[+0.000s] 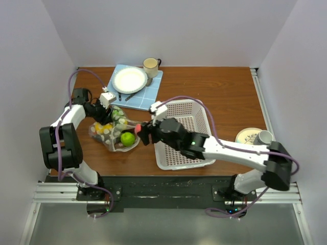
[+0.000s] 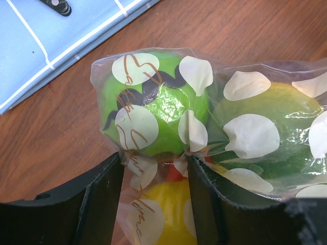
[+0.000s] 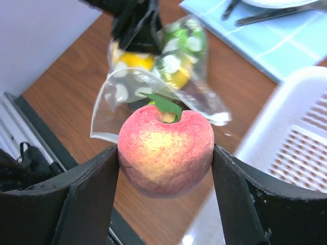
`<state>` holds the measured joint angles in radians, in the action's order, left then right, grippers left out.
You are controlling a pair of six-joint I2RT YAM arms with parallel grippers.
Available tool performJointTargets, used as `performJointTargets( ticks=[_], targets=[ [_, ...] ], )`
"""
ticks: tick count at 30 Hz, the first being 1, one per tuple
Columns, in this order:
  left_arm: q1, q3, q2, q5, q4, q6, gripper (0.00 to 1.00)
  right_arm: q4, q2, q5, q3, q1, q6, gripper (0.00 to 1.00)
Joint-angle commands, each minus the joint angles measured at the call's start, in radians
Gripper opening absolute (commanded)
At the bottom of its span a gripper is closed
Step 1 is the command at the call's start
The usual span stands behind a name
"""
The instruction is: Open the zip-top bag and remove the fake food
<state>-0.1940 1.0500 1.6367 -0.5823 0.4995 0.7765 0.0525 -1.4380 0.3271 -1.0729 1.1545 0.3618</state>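
The zip-top bag [image 1: 110, 133], clear with white dots, lies on the table left of the basket, its mouth [image 3: 115, 102] gaping toward my right arm. Fake food shows inside it: a green fruit [image 2: 163, 109], a yellow one [image 2: 163, 214], a yellow-green one [image 2: 286, 102], and a lime [image 1: 127, 138] near the mouth. My left gripper [image 2: 156, 199] is shut on the bag's far end, with plastic bunched between its fingers [image 2: 102, 199]. My right gripper [image 3: 166, 168] is shut on a red-and-yellow peach [image 3: 166, 153], held above the table just outside the bag's mouth [image 1: 138, 128].
A white perforated basket [image 1: 189, 122] stands right of the bag, under my right arm. A blue mat [image 1: 148, 97] at the back carries a white plate [image 1: 129, 79] and cutlery, with a cup [image 1: 150, 65] behind it. A small dish and cup [image 1: 254, 137] sit at the right edge.
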Motion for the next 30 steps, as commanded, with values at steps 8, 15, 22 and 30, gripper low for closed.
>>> performJointTargets(
  ticks=[8, 15, 22, 30],
  targets=[
    [-0.001, -0.042, -0.009, 0.067, 0.025, 0.010, 0.55, -0.295, 0.182, 0.386, 0.240, -0.142, 0.173, 0.32],
    [0.001, -0.041, -0.038, 0.052, 0.040, 0.006, 0.55, -0.303, 0.082, 0.317, 0.171, -0.145, 0.125, 0.99],
    [0.001, -0.039, -0.049, 0.044, 0.048, 0.000, 0.55, -0.292, -0.001, 0.204, -0.004, -0.012, -0.013, 0.98],
    [-0.001, -0.061, -0.058, 0.038, 0.043, -0.006, 0.55, -0.168, -0.294, 0.052, -0.237, 0.076, -0.081, 0.99]
  ],
)
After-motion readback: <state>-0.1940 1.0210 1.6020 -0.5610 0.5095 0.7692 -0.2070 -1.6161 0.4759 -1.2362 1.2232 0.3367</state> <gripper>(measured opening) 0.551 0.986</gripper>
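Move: The white basket that the right hand is taking the peach to has its middle roughly 17 cm to this hand's right, 8 cm ahead and 18 cm below. The green fruit in the bag's open mouth lies about 8 cm to its left, 6 cm ahead and 18 cm down; the bag's middle is some 14 cm left, 9 cm ahead and 19 cm down. From the left hand the basket is about 36 cm right, 6 cm back and near its own height. The right fingers let go of the peach over the white basket, after carrying it about 16 cm to the right, then down and slightly forward, with the wrist swinging clockwise. The hand, wide open, then heads back left, rising at first as it leaves and turning back counter-clockwise, towards the green fruit at the bag's mouth. The left fingers keep their pinch on the bag. ##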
